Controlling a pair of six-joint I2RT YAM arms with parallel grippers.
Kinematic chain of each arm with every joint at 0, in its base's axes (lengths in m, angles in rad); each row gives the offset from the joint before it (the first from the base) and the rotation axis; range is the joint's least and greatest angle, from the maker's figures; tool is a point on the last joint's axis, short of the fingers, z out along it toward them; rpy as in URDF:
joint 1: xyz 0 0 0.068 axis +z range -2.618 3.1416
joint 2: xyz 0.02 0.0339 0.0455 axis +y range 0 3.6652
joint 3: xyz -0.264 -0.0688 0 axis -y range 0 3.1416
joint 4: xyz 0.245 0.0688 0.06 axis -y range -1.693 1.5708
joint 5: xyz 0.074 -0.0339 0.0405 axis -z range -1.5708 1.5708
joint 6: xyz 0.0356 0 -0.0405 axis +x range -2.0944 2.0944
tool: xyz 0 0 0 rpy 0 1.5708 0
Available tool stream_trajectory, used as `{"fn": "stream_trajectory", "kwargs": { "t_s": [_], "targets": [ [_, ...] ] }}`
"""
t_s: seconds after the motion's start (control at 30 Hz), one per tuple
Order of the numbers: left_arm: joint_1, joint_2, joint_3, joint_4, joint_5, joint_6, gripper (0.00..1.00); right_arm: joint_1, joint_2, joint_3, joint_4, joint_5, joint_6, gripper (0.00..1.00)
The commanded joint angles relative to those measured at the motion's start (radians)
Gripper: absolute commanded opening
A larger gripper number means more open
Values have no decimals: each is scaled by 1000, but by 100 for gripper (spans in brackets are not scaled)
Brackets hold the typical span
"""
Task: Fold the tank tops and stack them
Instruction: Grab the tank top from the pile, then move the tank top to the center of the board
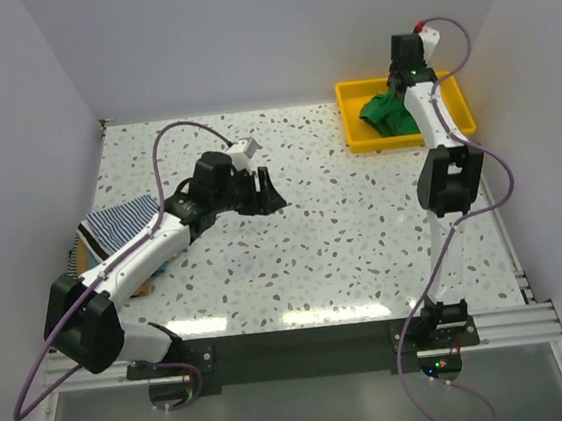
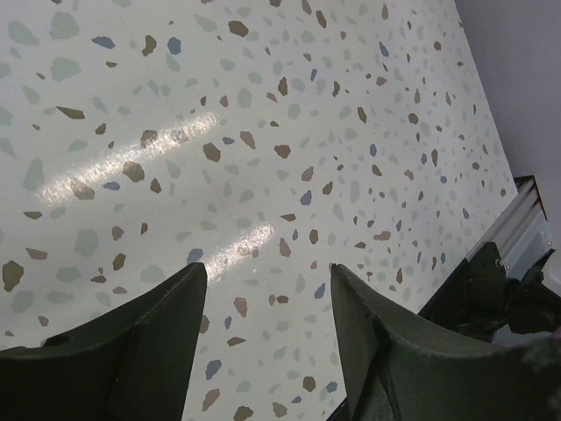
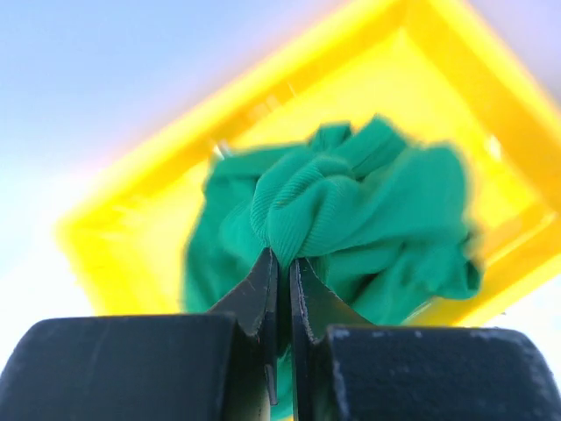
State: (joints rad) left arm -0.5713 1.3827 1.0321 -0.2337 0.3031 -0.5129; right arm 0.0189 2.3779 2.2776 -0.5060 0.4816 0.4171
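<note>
A plain green tank top (image 1: 384,114) lies crumpled in the yellow tray at the back right. My right gripper (image 3: 283,259) is shut on a fold of the green tank top (image 3: 351,210) and hangs over the tray (image 3: 123,237). A navy-white striped tank top (image 1: 117,226) lies folded at the table's left edge, partly under my left arm, on top of other cloth. My left gripper (image 1: 267,190) hovers over the bare middle of the table, open, with only speckled tabletop between its fingers (image 2: 131,342).
The yellow tray (image 1: 456,102) stands in the table's far right corner, close to the right wall. Grey walls close in the table at the left, back and right. A metal rail (image 1: 305,344) runs along the near edge by the arm bases.
</note>
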Motion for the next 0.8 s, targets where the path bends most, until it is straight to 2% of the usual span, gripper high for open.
{"fn": "stream_trajectory", "kwargs": {
  "t_s": [0.0,0.1,0.23,0.37,0.43,0.5,0.6,0.63,0.7,0.77],
  "targets": [
    [30,-51,49,20,-51,-10,63,22,-273,40,103,-46,-32,0],
    [74,-77,49,17,-59,-10,63,78,-403,-19,124,-52,-50,0],
    [175,-122,46,4,-42,-10,63,231,-580,-93,147,-8,-106,0],
    [221,-166,42,-16,-70,-1,63,363,-733,-180,147,9,-120,0],
    [228,-185,43,-26,-73,-3,63,419,-808,-217,130,-36,-84,0],
    [229,-198,37,-30,-81,-10,64,456,-859,-326,110,-84,-35,1],
    [229,-211,20,-32,-94,-25,64,464,-950,-512,92,-115,9,28],
    [229,-215,17,-33,-101,-27,65,464,-963,-548,55,-72,11,50],
    [229,-214,2,-36,-111,-27,66,449,-979,-648,23,-31,34,69],
    [229,-211,-12,-39,-116,-29,66,431,-1011,-744,-9,-31,52,76]
  ]
}}
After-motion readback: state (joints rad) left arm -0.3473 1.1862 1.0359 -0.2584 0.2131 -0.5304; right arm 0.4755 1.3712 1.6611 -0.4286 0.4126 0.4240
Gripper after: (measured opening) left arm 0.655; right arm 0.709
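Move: The right hand already has the green tank top pinched, its bunched body hanging some 10 cm below and 5 cm back, with the yellow bin's middle some 12 cm down, 4 cm back and 3 cm right. The open table middle where the top is headed is about 29 cm back, 32 cm left and 15 cm down. For the left hand, the table middle is about 17 cm below and 5 cm ahead; the top lies some 28 cm ahead, 35 cm right and 14 cm lower. Keeping its pinch on the green tank top, the right hand whips it fast out of the bin, up about 36 cm, back and to the left towards the table middle, fingers tipping up and wrist turning some 30 degrees counter-clockwise; then it sinks about 10 cm as the fingers open wide and let go. The open left hand draws aside, about 9 cm left and 7 cm up, slightly forward. ##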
